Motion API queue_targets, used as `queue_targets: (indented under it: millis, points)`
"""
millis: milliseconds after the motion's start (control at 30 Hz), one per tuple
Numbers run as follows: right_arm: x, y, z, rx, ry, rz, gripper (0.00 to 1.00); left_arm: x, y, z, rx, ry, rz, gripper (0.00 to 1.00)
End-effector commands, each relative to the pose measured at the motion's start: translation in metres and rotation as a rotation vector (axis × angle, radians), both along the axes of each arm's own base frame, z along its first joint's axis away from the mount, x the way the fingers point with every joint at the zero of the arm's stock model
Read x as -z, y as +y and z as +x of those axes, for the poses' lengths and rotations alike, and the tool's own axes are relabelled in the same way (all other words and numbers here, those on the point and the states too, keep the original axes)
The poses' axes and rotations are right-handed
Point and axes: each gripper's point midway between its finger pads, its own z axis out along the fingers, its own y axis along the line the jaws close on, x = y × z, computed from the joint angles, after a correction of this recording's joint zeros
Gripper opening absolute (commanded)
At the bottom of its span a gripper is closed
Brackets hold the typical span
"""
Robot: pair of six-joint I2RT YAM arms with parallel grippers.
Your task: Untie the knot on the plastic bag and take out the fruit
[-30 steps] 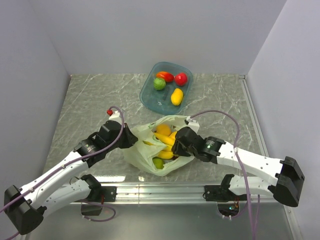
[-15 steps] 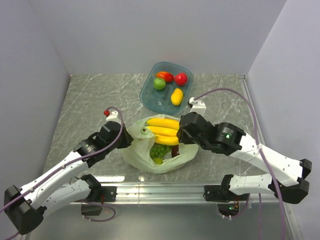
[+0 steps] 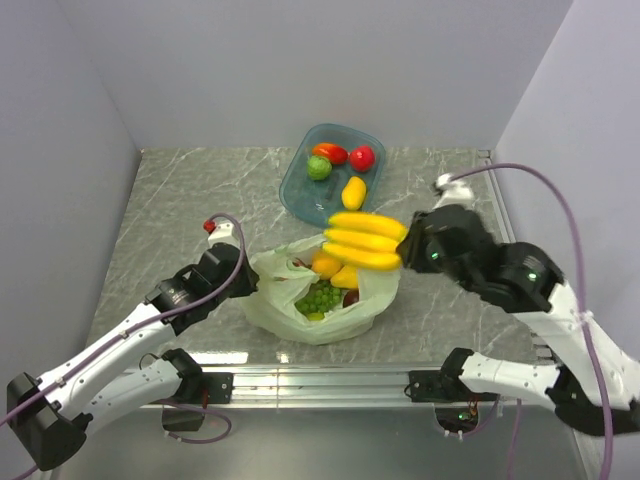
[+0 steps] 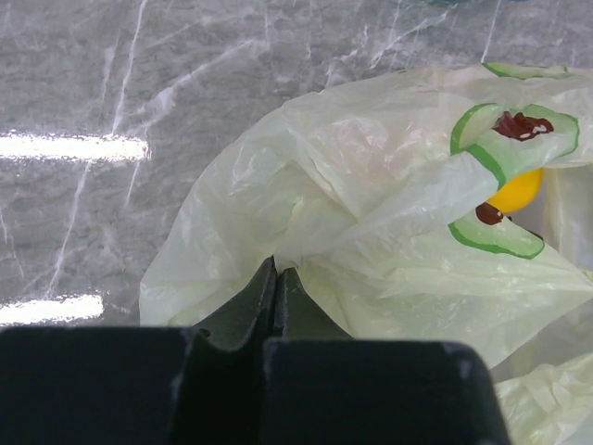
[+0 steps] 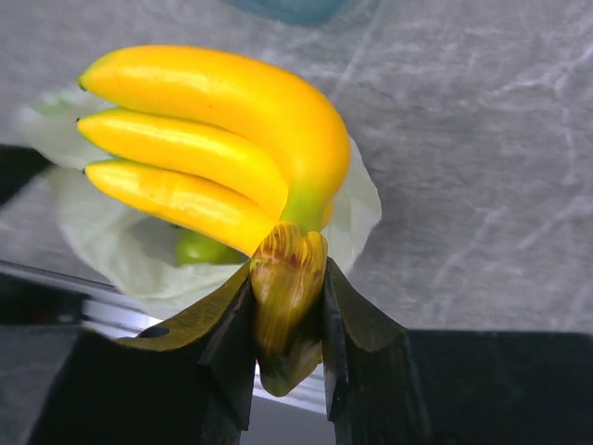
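The pale green plastic bag [image 3: 275,300] lies open on the table at centre front. Green grapes [image 3: 320,297], an orange piece [image 3: 325,264] and a dark plum [image 3: 350,297] show inside it. No knot shows. My left gripper [image 3: 247,284] is shut on the bag's left edge; in the left wrist view its jaws [image 4: 276,271] pinch the thin plastic [image 4: 371,185]. My right gripper [image 3: 408,250] is shut on the stem of the yellow banana bunch [image 3: 365,240] and holds it in the air above the bag's right side. The right wrist view shows the stem [image 5: 287,278] between the fingers.
A teal bowl [image 3: 300,190] stands at the back centre. It holds a red round fruit [image 3: 362,158], a yellow oval fruit [image 3: 353,192], a green fruit [image 3: 318,167] and a red-orange piece [image 3: 330,152]. Grey walls close the table on three sides.
My right gripper has lifted the banana bunch out of the bag and moved it up and to the right. The left gripper has kept its hold on the bag's edge.
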Motion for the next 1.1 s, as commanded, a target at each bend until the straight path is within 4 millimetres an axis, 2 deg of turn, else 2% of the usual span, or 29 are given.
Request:
queue_targets:
  millis: [0,67,100,133,167,200,233,300,333,367,400,433,500,533,567,600,633,667,700,800,833,933,1067]
  points:
    - [-0.063,0.006,0.028,-0.017,-0.169,0.261,0.00,-0.006,-0.001,-0.002,0.028,-0.031,-0.013,0.00]
    - [-0.069,0.010,0.050,0.004,-0.194,0.288,0.00,-0.003,-0.005,-0.007,0.064,-0.025,-0.022,0.01]
    - [-0.070,0.002,0.066,0.051,-0.205,0.291,0.00,-0.003,-0.006,-0.007,0.074,-0.025,-0.026,0.01]
    - [-0.071,0.007,0.084,0.064,-0.211,0.311,0.00,-0.002,-0.008,-0.008,0.086,-0.020,-0.024,0.01]
    - [-0.073,0.016,0.091,0.034,-0.200,0.350,0.00,0.000,-0.013,-0.012,0.122,-0.009,-0.038,0.01]
    - [-0.075,0.006,0.108,0.075,-0.211,0.369,0.00,0.001,-0.016,-0.014,0.142,-0.004,-0.043,0.01]
    - [-0.075,0.011,0.127,0.081,-0.220,0.393,0.00,0.003,-0.020,-0.015,0.169,0.002,-0.041,0.01]
    - [-0.081,0.009,0.150,0.096,-0.235,0.417,0.00,0.007,-0.028,-0.021,0.223,0.025,-0.053,0.01]
    - [-0.076,0.005,0.174,0.124,-0.239,0.417,0.00,0.010,-0.029,-0.021,0.228,0.040,-0.053,0.01]
    - [-0.080,0.006,0.185,0.118,-0.251,0.427,0.00,0.011,-0.031,-0.021,0.233,0.047,-0.052,0.01]
    - [-0.078,0.005,0.197,0.126,-0.255,0.430,0.00,0.012,-0.034,-0.023,0.253,0.056,-0.061,0.01]
    - [-0.068,0.002,0.221,0.146,-0.256,0.427,0.00,0.014,-0.035,-0.023,0.255,0.062,-0.059,0.01]
    - [-0.064,0.002,0.243,0.142,-0.254,0.431,0.00,0.016,-0.037,-0.024,0.254,0.084,-0.059,0.01]
    - [-0.044,0.005,0.262,0.143,-0.219,0.409,0.00,0.018,-0.037,-0.023,0.250,0.096,-0.056,0.01]
    - [-0.048,0.006,0.275,0.135,-0.245,0.408,0.00,0.015,-0.037,-0.023,0.245,0.100,-0.057,0.00]
    - [-0.042,0.010,0.284,0.113,-0.245,0.395,0.00,0.014,-0.038,-0.022,0.238,0.103,-0.060,0.01]
    - [-0.027,0.017,0.300,0.078,-0.246,0.364,0.00,0.013,-0.037,-0.021,0.225,0.103,-0.061,0.01]
    - [-0.021,0.021,0.307,0.050,-0.250,0.352,0.00,0.013,-0.037,-0.021,0.218,0.104,-0.061,0.01]
    - [0.000,0.026,0.318,0.032,-0.221,0.333,0.00,0.013,-0.036,-0.019,0.201,0.106,-0.061,0.01]
    - [0.024,0.039,0.329,-0.090,-0.226,0.275,0.00,0.014,-0.034,-0.015,0.156,0.123,-0.054,0.00]
    - [0.044,0.043,0.333,-0.132,-0.205,0.245,0.00,0.016,-0.033,-0.012,0.137,0.132,-0.044,0.01]
    - [0.081,0.048,0.337,-0.173,-0.168,0.199,0.00,0.018,-0.033,-0.008,0.096,0.162,-0.037,0.00]
    - [0.114,0.049,0.339,-0.185,-0.120,0.180,0.02,0.016,-0.034,0.000,0.045,0.170,-0.038,0.00]
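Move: The bin where the right hand will take its bananas is centred about 42 cm ahead of that hand, 11 cm to its left and 27 cm below. In the bin, the yellow mango lies some 38 cm ahead and 5 cm left of the hand, the green fruit about 47 cm ahead and 15 cm left. The open bag is roughly 6 cm ahead, 15 cm left and 25 cm below. From the left hand, the bag's middle is 2 cm ahead, 15 cm right and 9 cm below; the bin is 38 cm ahead, 18 cm right and 11 cm below. Still gripping the bananas by the stem, the right hand carries them quickly about 33 cm forward, away from the bag, first rising some 5 cm, then sinking about 18 cm over the bin and edging left. The left fingers keep pinching the bag's rim and draw it some 5 cm down, right and slightly back, tipping downward. ##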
